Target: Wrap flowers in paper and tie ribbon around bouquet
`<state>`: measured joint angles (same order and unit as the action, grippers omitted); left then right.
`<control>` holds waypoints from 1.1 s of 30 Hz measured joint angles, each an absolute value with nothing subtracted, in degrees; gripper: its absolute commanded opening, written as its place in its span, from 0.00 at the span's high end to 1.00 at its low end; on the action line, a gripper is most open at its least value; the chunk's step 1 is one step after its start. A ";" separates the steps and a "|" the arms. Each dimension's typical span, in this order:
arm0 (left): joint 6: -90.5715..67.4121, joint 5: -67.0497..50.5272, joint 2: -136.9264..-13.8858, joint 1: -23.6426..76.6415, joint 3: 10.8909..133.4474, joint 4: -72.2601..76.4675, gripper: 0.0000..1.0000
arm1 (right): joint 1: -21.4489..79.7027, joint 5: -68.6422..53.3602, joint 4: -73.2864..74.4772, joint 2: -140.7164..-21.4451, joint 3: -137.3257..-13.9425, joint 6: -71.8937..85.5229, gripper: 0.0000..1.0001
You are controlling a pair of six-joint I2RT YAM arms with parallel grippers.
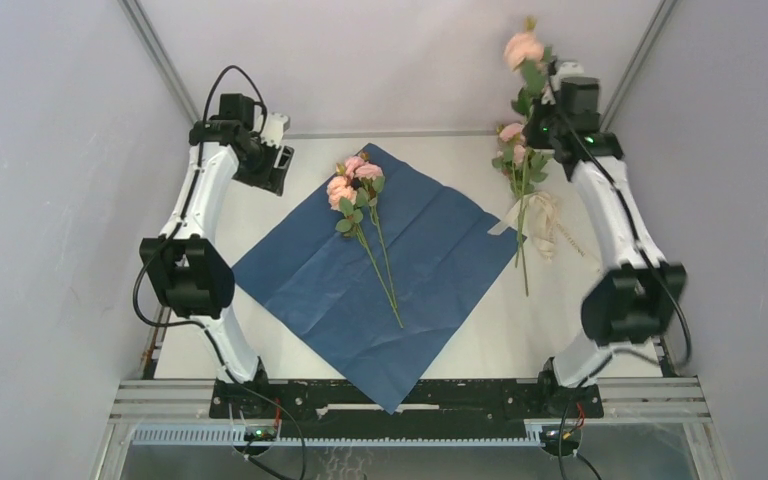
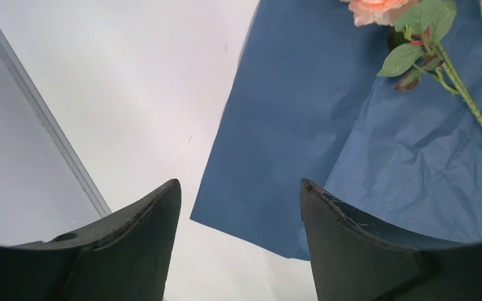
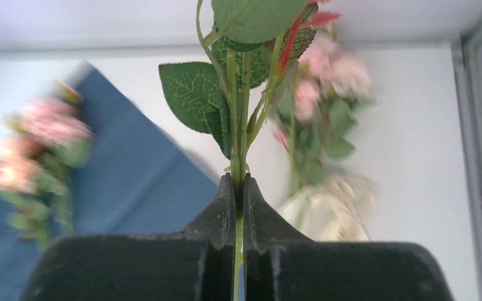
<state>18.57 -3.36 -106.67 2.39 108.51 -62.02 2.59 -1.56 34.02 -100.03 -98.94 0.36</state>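
The dark blue paper lies flat as a diamond in the middle of the table. Pink flowers rest on its far corner, their stems running toward me. My right gripper is raised at the far right and shut on the green stem of one flower, whose bloom stands above it. Another pink flower lies on the table below, beside the cream ribbon. My left gripper hovers open over the paper's left edge, holding nothing. No bouquet is in view.
Grey walls and a metal frame enclose the white table on three sides. The paper's near corner overhangs the front rail between the two arm bases.
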 measured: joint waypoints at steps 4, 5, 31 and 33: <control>18.63 -3.53 -104.92 2.07 105.47 -61.87 0.24 | 4.32 -6.92 20.53 -83.66 -85.97 8.36 1.00; 18.65 -3.66 -104.60 2.09 104.57 -61.76 0.24 | 6.07 -7.49 17.74 -81.45 -83.18 10.02 1.00; 19.99 -3.33 -98.70 2.11 88.95 -57.06 0.23 | 27.90 -5.43 27.83 -117.60 -103.79 15.33 0.44; 20.01 -3.40 -98.70 2.11 88.99 -57.04 0.23 | 23.66 -2.39 30.70 -115.61 -105.14 12.62 0.64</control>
<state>20.01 -3.40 -98.70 2.11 88.99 -57.04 23.66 -2.39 30.70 -115.61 -105.14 12.62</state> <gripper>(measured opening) 0.767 0.561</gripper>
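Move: I hold a rose stem in my right hand; the bare paper where it goes lies about 32 cm to my left, 7 cm back and 23 cm below. The blooms of the roses already laid are some 45 cm left and 5 cm ahead. Of what waits, the remaining blooms lie 16 cm straight ahead and the ribbon 4 cm back, 3 cm right. From my left hand, the paper's left corner is 13 cm back and 9 cm left, the rose's spot 31 cm right and 1 cm back, both 19 cm down. My right hand swings the rose over in an arc: up about 8 cm, some 32 cm left and slightly back, then down to the paper, rolling and swivelling counter-clockwise. There my fingers open halfway and let go of the stem, and I lift away, heading right and forward, back towards the remaining roses. My open left hand eases back and down about 5 cm each, towards the paper's left corner. ##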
